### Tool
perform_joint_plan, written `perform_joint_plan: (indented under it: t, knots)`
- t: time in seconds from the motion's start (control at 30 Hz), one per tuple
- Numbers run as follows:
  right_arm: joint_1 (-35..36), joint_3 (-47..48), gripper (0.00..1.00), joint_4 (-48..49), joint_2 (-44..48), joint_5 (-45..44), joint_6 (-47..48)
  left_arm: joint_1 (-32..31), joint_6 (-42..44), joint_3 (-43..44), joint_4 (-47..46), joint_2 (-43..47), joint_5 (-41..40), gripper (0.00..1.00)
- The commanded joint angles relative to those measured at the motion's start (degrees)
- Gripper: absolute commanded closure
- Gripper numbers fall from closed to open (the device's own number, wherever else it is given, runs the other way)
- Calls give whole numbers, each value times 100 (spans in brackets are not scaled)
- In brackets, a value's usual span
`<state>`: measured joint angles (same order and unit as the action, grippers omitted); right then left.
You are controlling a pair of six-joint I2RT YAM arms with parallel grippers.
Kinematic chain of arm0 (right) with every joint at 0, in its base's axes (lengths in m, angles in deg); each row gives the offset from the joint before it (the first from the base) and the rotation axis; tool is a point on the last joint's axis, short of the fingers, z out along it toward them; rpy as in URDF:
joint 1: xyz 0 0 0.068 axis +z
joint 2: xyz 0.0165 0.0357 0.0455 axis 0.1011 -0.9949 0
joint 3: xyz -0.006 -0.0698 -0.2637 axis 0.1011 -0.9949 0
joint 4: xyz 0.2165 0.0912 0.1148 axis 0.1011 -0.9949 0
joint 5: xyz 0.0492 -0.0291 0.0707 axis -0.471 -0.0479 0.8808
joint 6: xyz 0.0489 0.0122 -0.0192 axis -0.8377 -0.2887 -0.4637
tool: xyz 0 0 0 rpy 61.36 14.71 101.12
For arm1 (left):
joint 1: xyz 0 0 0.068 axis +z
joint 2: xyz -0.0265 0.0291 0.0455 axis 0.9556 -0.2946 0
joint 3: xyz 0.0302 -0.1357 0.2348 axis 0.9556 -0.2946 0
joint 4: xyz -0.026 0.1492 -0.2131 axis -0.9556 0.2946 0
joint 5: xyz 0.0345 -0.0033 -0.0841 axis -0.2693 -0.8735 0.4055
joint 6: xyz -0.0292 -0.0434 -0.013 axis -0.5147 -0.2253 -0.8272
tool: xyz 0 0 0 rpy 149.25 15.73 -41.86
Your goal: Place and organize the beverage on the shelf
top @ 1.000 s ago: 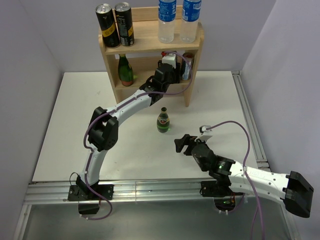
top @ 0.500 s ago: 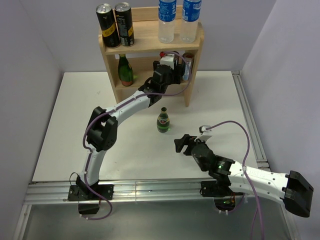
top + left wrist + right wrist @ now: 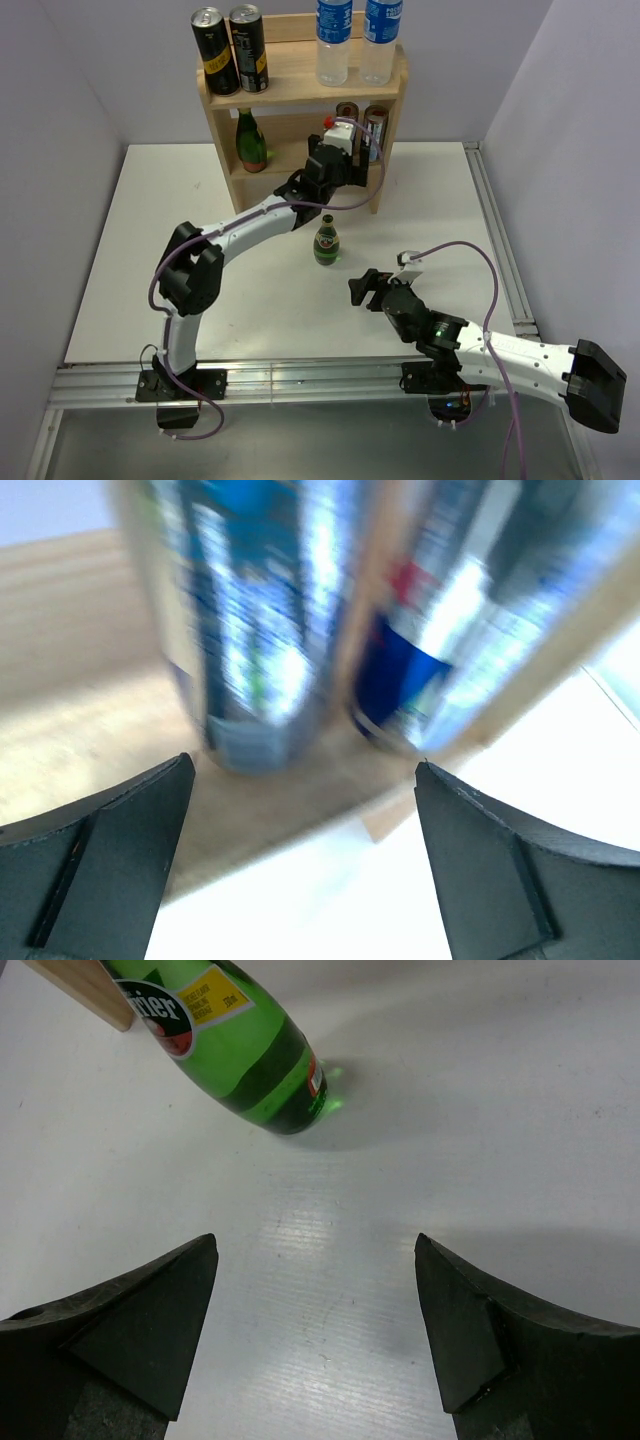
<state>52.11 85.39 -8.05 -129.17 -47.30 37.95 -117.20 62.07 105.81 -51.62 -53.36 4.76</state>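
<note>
The light-wood shelf (image 3: 302, 88) stands at the table's far edge. Its top tier carries two black cans (image 3: 231, 48) and two water bottles (image 3: 357, 40). On the middle tier stand a green bottle (image 3: 250, 140) at the left and two slim cans (image 3: 362, 118) at the right. My left gripper (image 3: 345, 142) is just in front of those cans, open and empty. In the left wrist view both cans (image 3: 255, 630) are blurred beyond my left gripper (image 3: 305, 780). A small green bottle (image 3: 326, 240) stands upright on the table. My right gripper (image 3: 362, 288) is open, a short way in front of that bottle (image 3: 240, 1050).
White table (image 3: 150, 260) with a metal rail along its near edge (image 3: 300, 378). Grey walls close in the left, back and right sides. A shelf corner (image 3: 80, 985) shows at the top left of the right wrist view.
My left gripper went from partly open to fully open, letting go of a can on the middle tier, and drew back a little. The left elbow swung left. The right arm is unmoved.
</note>
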Motion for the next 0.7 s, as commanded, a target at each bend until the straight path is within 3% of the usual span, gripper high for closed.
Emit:
perform_joint_plan:
  t: [0.0, 0.37, 0.67]
  knots:
    - [-25, 51, 14, 181, -19, -209, 47, -224, -118, -303, 130, 389, 250, 1]
    - [-17, 104, 14, 189, -142, -191, 91, -637, 40, -1472, -19, 1531, -575, 1]
    - [80, 428, 13, 637, -212, 371, 731, -1085, -82, -2157, 839, 3682, -1517, 1]
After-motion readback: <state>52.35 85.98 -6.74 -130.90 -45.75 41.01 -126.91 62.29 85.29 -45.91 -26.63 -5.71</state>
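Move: The green bottle still on the table stands about 13 cm back from the left hand, roughly 5 cm to its left and some 17 cm below it. The can just set on the middle shelf is about 5 cm straight ahead of the left hand at finger height, and the other can stands about 7 cm to the right of that one. From the idle right hand the green bottle is some 13 cm ahead, 8 cm left and nearly level. The left hand, its fingers already wide open and clear of the can, draws straight back out of the shelf by about 8 cm, nearly level, with the fingers staying open and the wrist barely turning. Then, still backing to about 12 cm in all, it swings left by some 5 cm and climbs quickly by about 6 cm, away from the two cans, to end high over the green bottle without touching it. ##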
